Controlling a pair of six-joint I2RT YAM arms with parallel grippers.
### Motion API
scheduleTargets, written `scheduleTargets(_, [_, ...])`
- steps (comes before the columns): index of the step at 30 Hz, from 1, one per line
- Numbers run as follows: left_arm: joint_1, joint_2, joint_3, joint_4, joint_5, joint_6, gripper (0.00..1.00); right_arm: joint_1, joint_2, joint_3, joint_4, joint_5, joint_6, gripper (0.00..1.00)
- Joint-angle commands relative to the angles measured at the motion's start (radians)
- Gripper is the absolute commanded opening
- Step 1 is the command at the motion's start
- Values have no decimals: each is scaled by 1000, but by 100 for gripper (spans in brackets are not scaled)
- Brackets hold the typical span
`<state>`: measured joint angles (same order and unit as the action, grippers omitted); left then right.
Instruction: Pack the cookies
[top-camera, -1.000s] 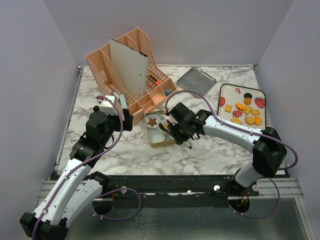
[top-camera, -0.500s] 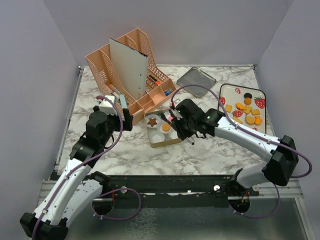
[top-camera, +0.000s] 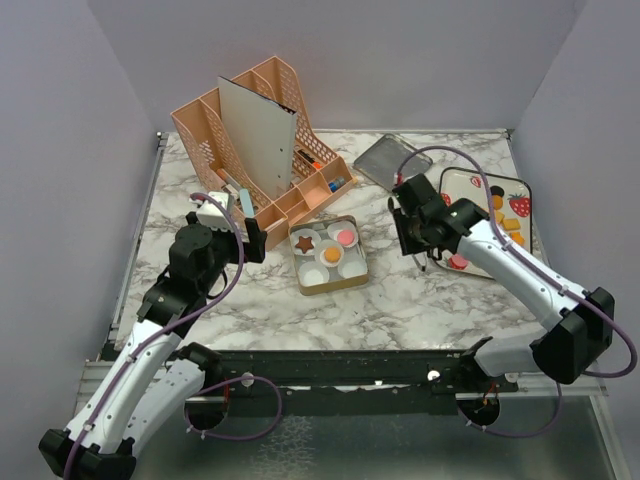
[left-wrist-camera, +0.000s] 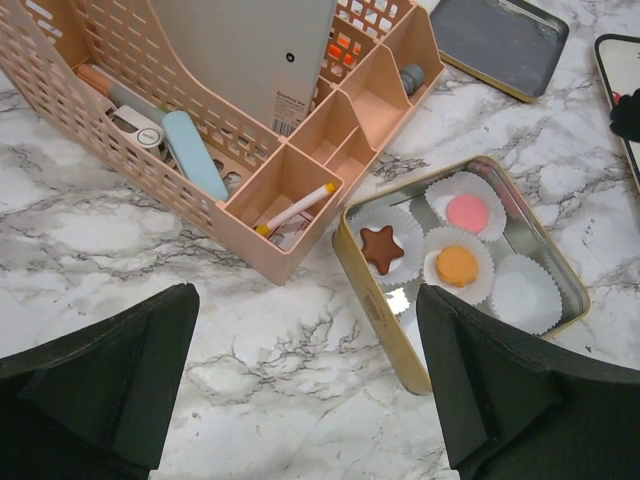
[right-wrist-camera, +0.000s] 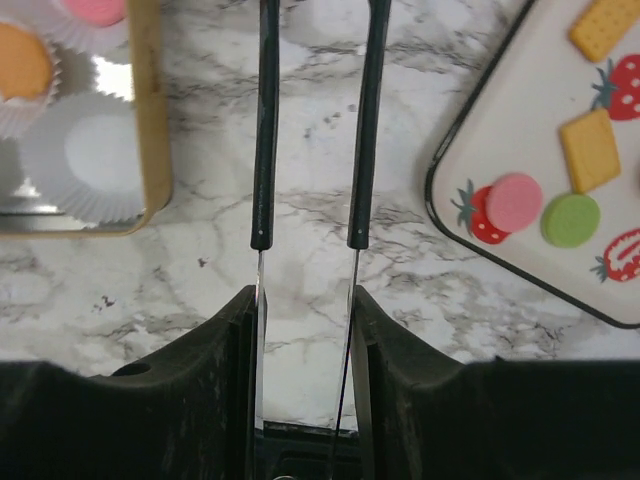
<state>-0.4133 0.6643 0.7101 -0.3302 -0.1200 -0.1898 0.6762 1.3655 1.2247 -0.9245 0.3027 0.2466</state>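
Note:
A gold tin (top-camera: 308, 284) holds white paper cups with a brown star cookie (top-camera: 303, 242), a pink round (top-camera: 345, 237) and an orange round (top-camera: 332, 254); it also shows in the left wrist view (left-wrist-camera: 372, 318). More cookies (top-camera: 508, 224) lie on the strawberry-print tray (top-camera: 485, 172). In the right wrist view the tray (right-wrist-camera: 470, 130) holds a pink round (right-wrist-camera: 513, 200), a green round (right-wrist-camera: 570, 220) and orange squares (right-wrist-camera: 588, 150). My right gripper (top-camera: 418, 235) (right-wrist-camera: 305, 300) grips empty tweezers over bare marble between tin and tray. My left gripper (top-camera: 248, 230) (left-wrist-camera: 310, 400) is open and empty, left of the tin.
A pink desk organiser (top-camera: 260, 150) with a grey board, pens and an eraser stands at the back left, close behind the tin. The grey tin lid (top-camera: 392, 160) lies at the back, next to the tray. Purple walls close in on both sides.
My right gripper has moved from over the tin to the right, up to the tray's left edge. The pink round now shows in the tin. The left arm has not moved.

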Motion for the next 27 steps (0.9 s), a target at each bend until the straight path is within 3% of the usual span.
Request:
scheduleTargets(1, [1,-19,-10,19,26,4,99,-108,-43,-8,-35,3,18,38])
scheduleTargets(11, [-27,-33,-9,17,22,9,99,-342,-51,-34,-129,-70,89,38])
scheduleTargets(27, [-71,-61,-9,13,-4,18,99,-492,-57,-137,-237,-130,121,39])
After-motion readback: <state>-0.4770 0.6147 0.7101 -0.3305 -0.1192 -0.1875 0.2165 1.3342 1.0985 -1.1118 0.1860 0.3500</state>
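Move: The green cookie, probably the next one, lies about 21 cm to the right hand's right and 4 cm ahead, some 14 cm below it. A pink cookie is 5 cm to the left of the green one and level with it, and a yellow square cookie is about 6 cm farther out. The packing tin is some 18 cm to the right hand's left and 4 cm ahead. From the left hand the green cookie is roughly 61 cm to the right, about level with it, 22 cm below. Still gripping the tongs, the right hand swings some 12 cm to the right, away from the tin and towards the near-left corner of the cookie tray, easing slightly forward at first, then drawing back about 5 cm as it sinks 4 or 5 cm. On the way it turns about 30 degrees clockwise and tips to point more steeply down, bringing the tongs' black ends over the tray's near-left corner by the pink cookie, while the open left hand drifts a little back, right and up. ##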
